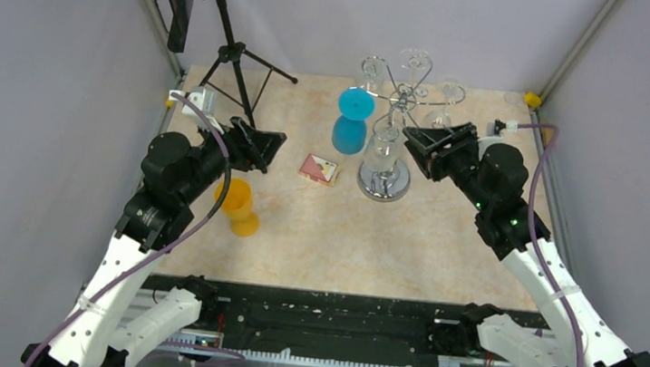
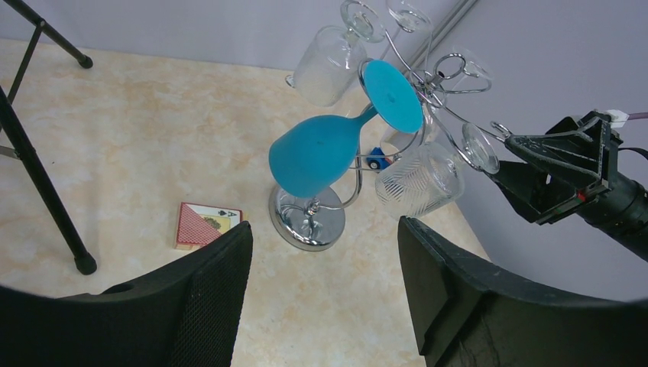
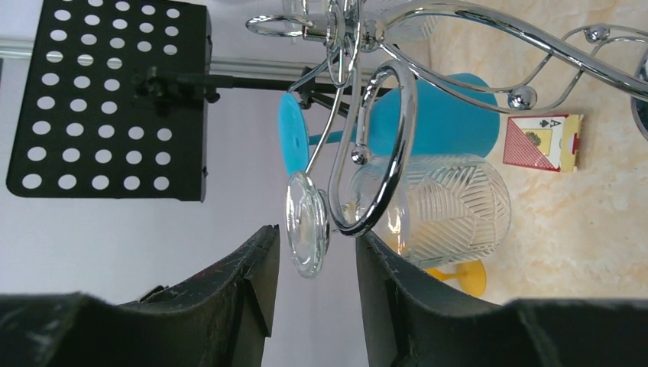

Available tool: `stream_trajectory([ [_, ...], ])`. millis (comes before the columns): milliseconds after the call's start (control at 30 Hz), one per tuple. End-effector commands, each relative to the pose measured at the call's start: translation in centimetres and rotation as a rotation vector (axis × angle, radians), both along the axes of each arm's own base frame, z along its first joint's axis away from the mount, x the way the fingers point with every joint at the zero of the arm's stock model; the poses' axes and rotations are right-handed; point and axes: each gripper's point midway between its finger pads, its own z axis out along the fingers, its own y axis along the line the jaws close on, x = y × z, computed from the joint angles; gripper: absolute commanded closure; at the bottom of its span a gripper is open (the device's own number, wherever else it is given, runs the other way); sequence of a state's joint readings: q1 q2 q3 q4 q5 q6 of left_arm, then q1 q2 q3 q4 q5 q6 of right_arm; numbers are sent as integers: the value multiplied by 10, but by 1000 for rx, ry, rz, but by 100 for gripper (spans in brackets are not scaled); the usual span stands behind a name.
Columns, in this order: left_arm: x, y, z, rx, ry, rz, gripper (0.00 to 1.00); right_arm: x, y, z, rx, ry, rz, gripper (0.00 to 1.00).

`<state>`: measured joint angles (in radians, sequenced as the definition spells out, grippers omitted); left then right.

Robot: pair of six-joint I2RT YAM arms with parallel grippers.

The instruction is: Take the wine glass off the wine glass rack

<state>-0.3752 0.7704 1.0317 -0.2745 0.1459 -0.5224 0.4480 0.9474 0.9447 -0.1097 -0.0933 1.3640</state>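
The chrome wine glass rack stands mid-table at the back, with several glasses hanging upside down. A clear ribbed wine glass hangs on its near arm, next to a blue glass. My right gripper is open just right of the clear glass. In the right wrist view the gripper has that glass's foot disc between its fingertips, below the scroll arm, without closing on it. The ribbed bowl hangs beyond. My left gripper is open and empty, facing the rack base.
An orange glass stands on the table under the left arm. A card deck lies left of the rack base. A black tripod with a perforated plate stands at the back left. Grey walls enclose the table.
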Motion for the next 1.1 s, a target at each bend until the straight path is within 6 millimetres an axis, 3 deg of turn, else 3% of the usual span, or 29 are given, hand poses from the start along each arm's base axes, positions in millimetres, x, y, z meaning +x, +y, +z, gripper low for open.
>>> stream_trajectory([
  [0,1,0,19,-12,-75,-3,27,5,0,35,58,-79,-26,58],
  [233,2,2,20,7,-90,7,27,10,8,29,54,-60,-14,61],
  [833,4,10,18,43,-91,45,26,10,5,35,-31,-111,-35,89],
  [933,4,10,18,43,-90,45,26,10,6,39,-25,-132,-31,100],
  [1067,4,10,17,42,-83,47,26,10,6,49,-11,-171,-34,100],
])
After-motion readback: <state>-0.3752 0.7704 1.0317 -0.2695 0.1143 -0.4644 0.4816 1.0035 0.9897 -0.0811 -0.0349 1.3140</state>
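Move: The clear glass hangs foot-up on the rack's near arm. Its foot is about 3 cm ahead of the right hand, 3 cm left and roughly 1 cm above. From that hand, the rack's hub is some 9 cm ahead and 2 cm left, about level, and the blue glass about 7 cm ahead, 11 cm left and 7 cm lower. From the left hand, the clear foot lies roughly 7 cm ahead, 22 cm to the right and slightly below. The right fingers, turned so that one is above and one below, shut from not quite half open and pinch the near edge of the clear glass's foot. Before that the hand eases in about 1 cm forward and 1 cm left, dipping a little, then rises some 1.5 cm as the fingers close. ##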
